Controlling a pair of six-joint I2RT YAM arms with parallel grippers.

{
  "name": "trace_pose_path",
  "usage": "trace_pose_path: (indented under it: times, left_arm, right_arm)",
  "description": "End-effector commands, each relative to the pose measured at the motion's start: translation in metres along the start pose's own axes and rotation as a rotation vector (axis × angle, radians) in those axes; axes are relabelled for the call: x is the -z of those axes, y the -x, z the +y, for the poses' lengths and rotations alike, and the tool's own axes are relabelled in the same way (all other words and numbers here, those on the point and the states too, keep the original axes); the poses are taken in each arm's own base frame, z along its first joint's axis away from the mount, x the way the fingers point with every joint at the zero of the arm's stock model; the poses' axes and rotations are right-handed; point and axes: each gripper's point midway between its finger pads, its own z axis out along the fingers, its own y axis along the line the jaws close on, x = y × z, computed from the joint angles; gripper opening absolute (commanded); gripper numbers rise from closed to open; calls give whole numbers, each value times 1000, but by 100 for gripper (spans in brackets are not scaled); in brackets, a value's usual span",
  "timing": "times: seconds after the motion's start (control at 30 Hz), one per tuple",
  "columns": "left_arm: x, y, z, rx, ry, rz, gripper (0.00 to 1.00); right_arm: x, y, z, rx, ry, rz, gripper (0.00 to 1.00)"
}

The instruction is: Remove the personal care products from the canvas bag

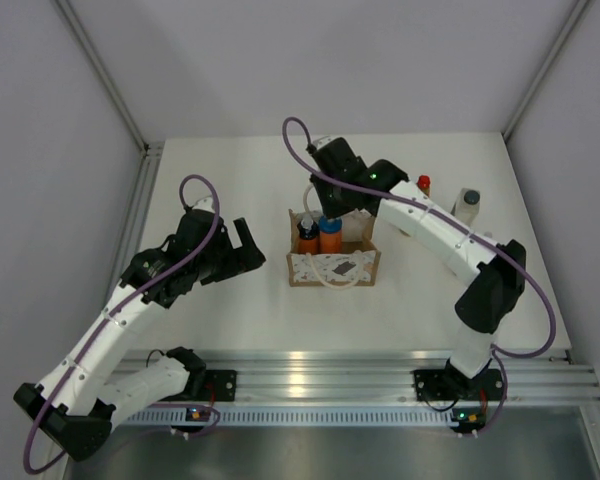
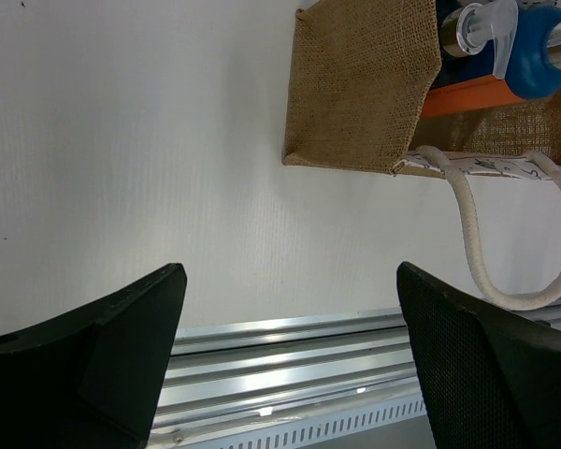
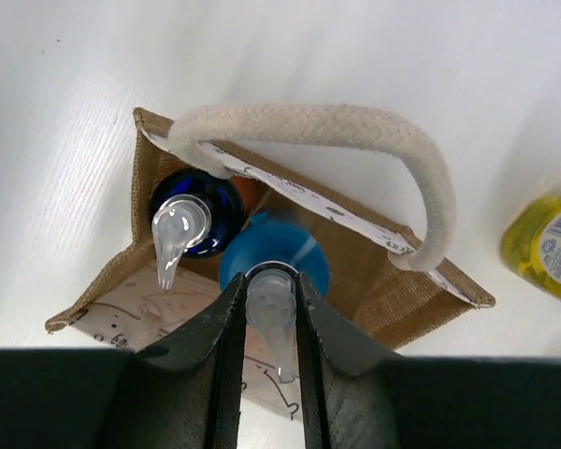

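Observation:
The tan canvas bag (image 1: 333, 262) stands mid-table, its back rope handle (image 3: 355, 126) up and the front one hanging down. Two orange bottles with blue caps stand inside it (image 1: 329, 236) (image 1: 307, 238). My right gripper (image 3: 271, 299) is over the bag and shut on the clear pump head of the light-blue-capped bottle (image 3: 299, 257); the dark-blue-capped bottle (image 3: 196, 201) stands beside it. The yellow bottle with red cap (image 1: 423, 186) and the whitish bottle with grey cap (image 1: 467, 205) stand on the table right of the bag. My left gripper (image 1: 238, 250) is open and empty left of the bag (image 2: 365, 84).
The aluminium rail (image 1: 360, 375) runs along the table's near edge. Grey walls close in the table on three sides. A yellow bottle (image 3: 547, 248) shows at the right edge of the right wrist view.

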Motion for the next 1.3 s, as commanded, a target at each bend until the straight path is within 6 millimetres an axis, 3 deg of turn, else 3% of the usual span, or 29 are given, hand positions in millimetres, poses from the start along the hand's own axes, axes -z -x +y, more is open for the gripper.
trace_pose_path:
  times: [0.0,0.8,1.07,1.27]
  left_arm:
    - [2,9,-8,-3,-37,-43,99]
    - [0,7,-6,5,-31,-36,99]
    - [0,5,-6,6,-32,-29,98]
    - [1,6,-8,7,-37,-33,99]
  right_arm:
    - [54,41,7,-24,29,-149,0]
    - [173,75,-27,-94,-12,-300,0]
    - [210,79,-57,-141,-73,-375,0]
    - [214,66,-89,-177,-155,-354,0]
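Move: My right hand already pinches the orange, blue-topped bottle by its pump, lifted a little off the bag floor. The bag's right edge is about 10 cm to my right, 2 cm back and 10 below. The open table beyond it is some 18 cm right and 4 back; the yellow bottle stands roughly 19 cm right, 6 ahead. The last pump bottle is about 5 cm left, level with it. From my left hand that open table is about 34 cm right and 8 ahead. Keeping my pinch on the pump, I draw the bottle straight up out of the canvas bag, then go on rising, about 17 cm in all, while swinging some 9 cm right and 4 cm back towards the bag's right side. My right wrist tips up by about 10 to 15 degrees, with a slight clockwise turn. ##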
